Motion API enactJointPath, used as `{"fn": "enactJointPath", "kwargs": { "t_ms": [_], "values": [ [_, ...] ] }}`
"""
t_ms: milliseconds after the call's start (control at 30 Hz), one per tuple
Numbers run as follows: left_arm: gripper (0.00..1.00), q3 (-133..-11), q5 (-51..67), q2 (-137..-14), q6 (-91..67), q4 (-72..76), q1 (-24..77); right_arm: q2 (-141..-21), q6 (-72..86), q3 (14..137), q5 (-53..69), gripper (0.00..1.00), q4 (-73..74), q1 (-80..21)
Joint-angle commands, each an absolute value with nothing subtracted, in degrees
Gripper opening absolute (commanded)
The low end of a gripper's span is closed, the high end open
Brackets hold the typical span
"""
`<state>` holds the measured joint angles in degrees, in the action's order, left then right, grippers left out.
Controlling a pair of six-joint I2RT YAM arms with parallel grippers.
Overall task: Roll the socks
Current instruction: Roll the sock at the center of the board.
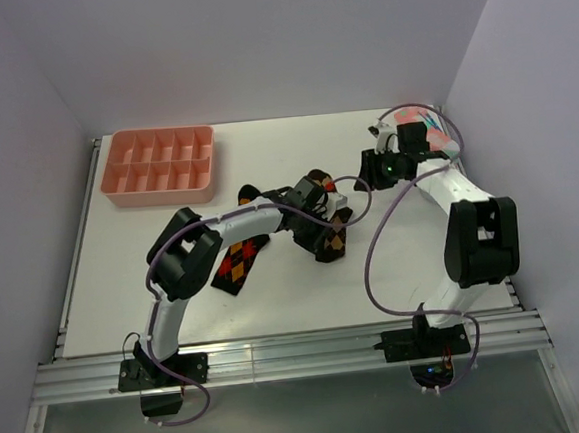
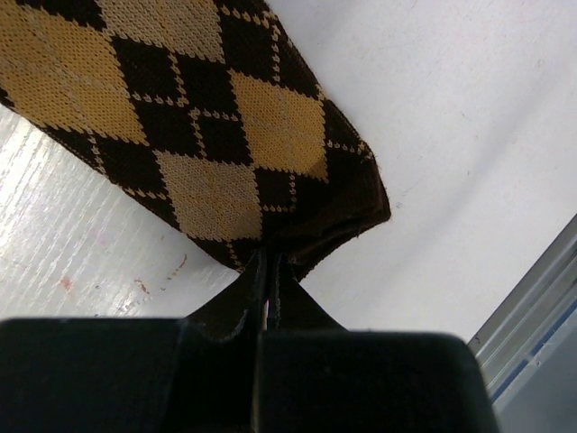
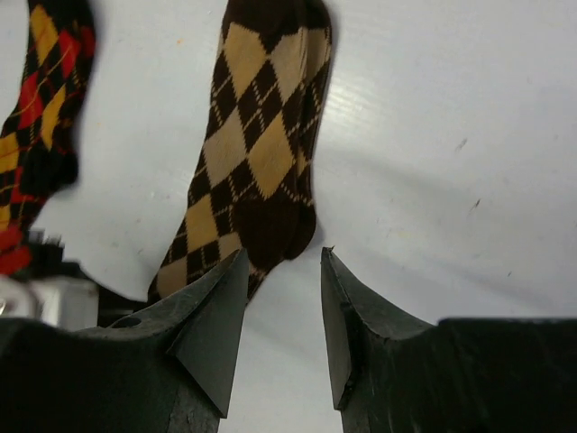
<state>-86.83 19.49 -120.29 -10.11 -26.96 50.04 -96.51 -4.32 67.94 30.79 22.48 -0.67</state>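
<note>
The sock with tan and orange diamonds (image 2: 207,135) lies near the table's middle. My left gripper (image 2: 268,263) is shut on its dark end; from above, this gripper (image 1: 325,236) covers much of the tan sock (image 1: 318,186). The sock with red and orange diamonds (image 1: 238,263) lies flat to the left, partly under the left arm. In the right wrist view, my right gripper (image 3: 284,253) stands open just short of the tan sock's (image 3: 257,135) dark tip, with nothing between its fingers. The red sock (image 3: 41,99) shows at that view's left edge. From above, the right gripper (image 1: 365,174) sits right of the tan sock.
A pink compartment tray (image 1: 158,167) stands at the back left. A pink sock (image 1: 425,126) lies at the back right, behind the right arm. Cables loop over the table between the two arms. A metal rail runs along the near edge.
</note>
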Motion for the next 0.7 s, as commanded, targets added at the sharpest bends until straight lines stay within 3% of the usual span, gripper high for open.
{"fn": "enactJointPath", "kwargs": {
  "t_ms": [0,367,667],
  "values": [
    [0.0,-89.47,21.97,-122.43,-9.05,-31.46,50.1,-90.97,-6.84,63.46,36.9,0.45,17.14,2.72],
    [0.0,-93.16,25.75,-125.07,-10.55,-35.07,47.81,-75.42,-25.3,52.04,48.5,0.45,23.63,4.66],
    [0.0,-94.83,28.91,-126.47,-11.16,-37.17,46.14,-77.61,-45.69,52.56,53.35,0.46,39.46,0.63]
  ]
}}
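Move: The right hand, empty, hangs over the board; the sock's near end lies about 15 cm back, 7 cm to its left and some 10 cm below. The sock's middle is 8 cm ahead of that end; the red sock is some 22 cm to the left of that end, 3 cm farther out. The left hand already has this near end at its fingertips, the end's middle about 1 cm ahead, 2 cm to the right and 2 cm down. The left fingers, still shut, keep their pinch on the sock's near end and stay in place while the wrist tilts about 10 degrees. Touching nothing, the right hand sweeps back about 11 cm beside the sock towards that end, first drifting right and then left, rising some 3 cm before starting to sink; it turns counter-clockwise about 25 degrees, its fingers tip up some 15 degrees and stay half open. ##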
